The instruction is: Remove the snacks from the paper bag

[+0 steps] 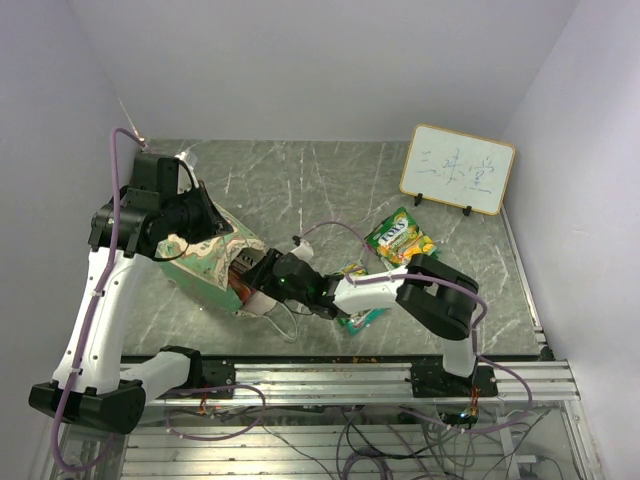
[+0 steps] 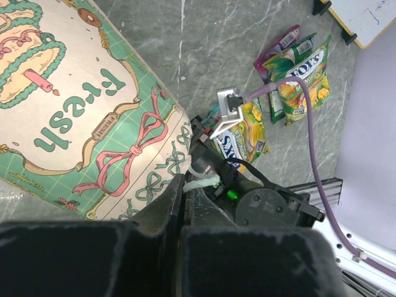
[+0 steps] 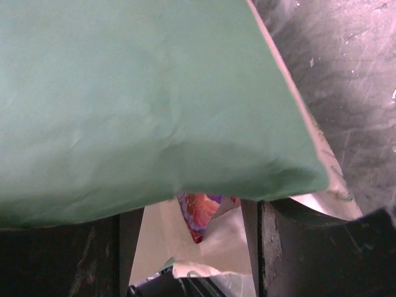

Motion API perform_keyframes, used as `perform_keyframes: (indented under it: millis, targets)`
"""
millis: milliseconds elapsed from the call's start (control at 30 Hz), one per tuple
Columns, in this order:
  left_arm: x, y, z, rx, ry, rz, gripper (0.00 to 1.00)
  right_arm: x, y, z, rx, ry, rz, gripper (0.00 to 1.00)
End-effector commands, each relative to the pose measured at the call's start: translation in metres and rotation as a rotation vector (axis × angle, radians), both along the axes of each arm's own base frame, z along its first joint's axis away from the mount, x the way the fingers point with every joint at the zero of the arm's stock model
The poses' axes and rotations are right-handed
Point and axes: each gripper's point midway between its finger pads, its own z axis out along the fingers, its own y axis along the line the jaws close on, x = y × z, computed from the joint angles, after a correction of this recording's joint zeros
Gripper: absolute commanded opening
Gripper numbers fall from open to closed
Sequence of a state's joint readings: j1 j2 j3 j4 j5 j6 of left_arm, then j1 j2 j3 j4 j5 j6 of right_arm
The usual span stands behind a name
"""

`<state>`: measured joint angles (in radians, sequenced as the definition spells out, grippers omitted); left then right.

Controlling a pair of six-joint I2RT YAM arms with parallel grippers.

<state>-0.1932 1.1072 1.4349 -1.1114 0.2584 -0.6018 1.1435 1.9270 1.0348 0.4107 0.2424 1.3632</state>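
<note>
The mint-green paper bag (image 1: 205, 262) lies on its side at the table's left, printed face up (image 2: 80, 105). My left gripper (image 2: 180, 197) is shut on the cord handle above the bag's mouth. My right gripper (image 1: 258, 286) reaches into that mouth; its jaws (image 3: 195, 247) stand open. Between the dark fingers (image 3: 291, 247) I see the cream inside and a pink-red snack (image 3: 199, 216) a little ahead, not gripped. The bag's green upper wall (image 3: 136, 99) hides the rest of the inside. Green-yellow snacks (image 1: 400, 237) (image 2: 303, 77) lie on the table to the right, one more (image 1: 358, 318) partly under my right arm.
A white framed whiteboard (image 1: 458, 170) stands at the back right. A purple cable (image 2: 312, 154) loops over the right arm. The metal rail (image 1: 340, 378) runs along the near edge. Walls close in on left, back and right.
</note>
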Motion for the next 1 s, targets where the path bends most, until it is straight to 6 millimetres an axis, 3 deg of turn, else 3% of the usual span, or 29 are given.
perform_keyframes:
  millis: [0, 200, 267, 467, 600, 767, 967]
  targets:
    - [-0.003, -0.003, 0.011, -0.015, -0.04, -0.03, 0.07, 0.01, 0.012, 0.0, 0.057, 0.017, -0.065, 0.6]
    - [-0.007, -0.005, 0.011, -0.027, -0.035, -0.045, 0.07, 0.019, 0.021, 0.003, 0.08, -0.002, -0.094, 0.55]
    - [-0.009, -0.006, 0.01, -0.03, -0.032, -0.051, 0.07, 0.02, 0.024, -0.011, 0.078, 0.007, -0.102, 0.53]
    - [-0.016, -0.005, 0.009, -0.027, -0.025, -0.059, 0.07, 0.028, 0.036, -0.009, 0.092, -0.033, -0.108, 0.43]
    - [-0.02, -0.004, 0.012, -0.028, -0.031, -0.054, 0.07, 0.024, 0.04, -0.01, 0.089, -0.056, -0.096, 0.27]
    - [-0.018, -0.006, 0.028, -0.072, -0.065, -0.017, 0.07, 0.019, 0.036, 0.025, 0.032, -0.241, -0.017, 0.1]
    - [-0.013, 0.018, 0.032, 0.004, -0.094, 0.113, 0.07, 0.005, 0.016, 0.055, -0.016, -0.407, 0.061, 0.0]
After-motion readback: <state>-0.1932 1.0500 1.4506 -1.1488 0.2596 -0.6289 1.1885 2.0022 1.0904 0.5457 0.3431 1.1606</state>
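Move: The red-purple snack lies inside the paper bag just beyond the right fingers, about 5 cm to their left, 2 cm ahead and 3 cm lower. The bag's middle is some 9 cm left and 4 cm ahead of that hand. A snack already out lies roughly 26 cm to its right, 3 cm back and 6 cm down. From the left hand, which already pinches the bag's rim and handle, the red-purple snack is about 24 cm below, 7 cm left and level fore and aft. Left, forward and down, about 4 cm in all, the right hand pushes deeper through the bag's mouth towards the red-purple snack while its fingers close from over half open to shut, pinching the packet's edge; near the end it lifts some 3 cm and starts back out, fingertips tipping up. The left hand keeps its grip on the bag, easing back and a little up. ##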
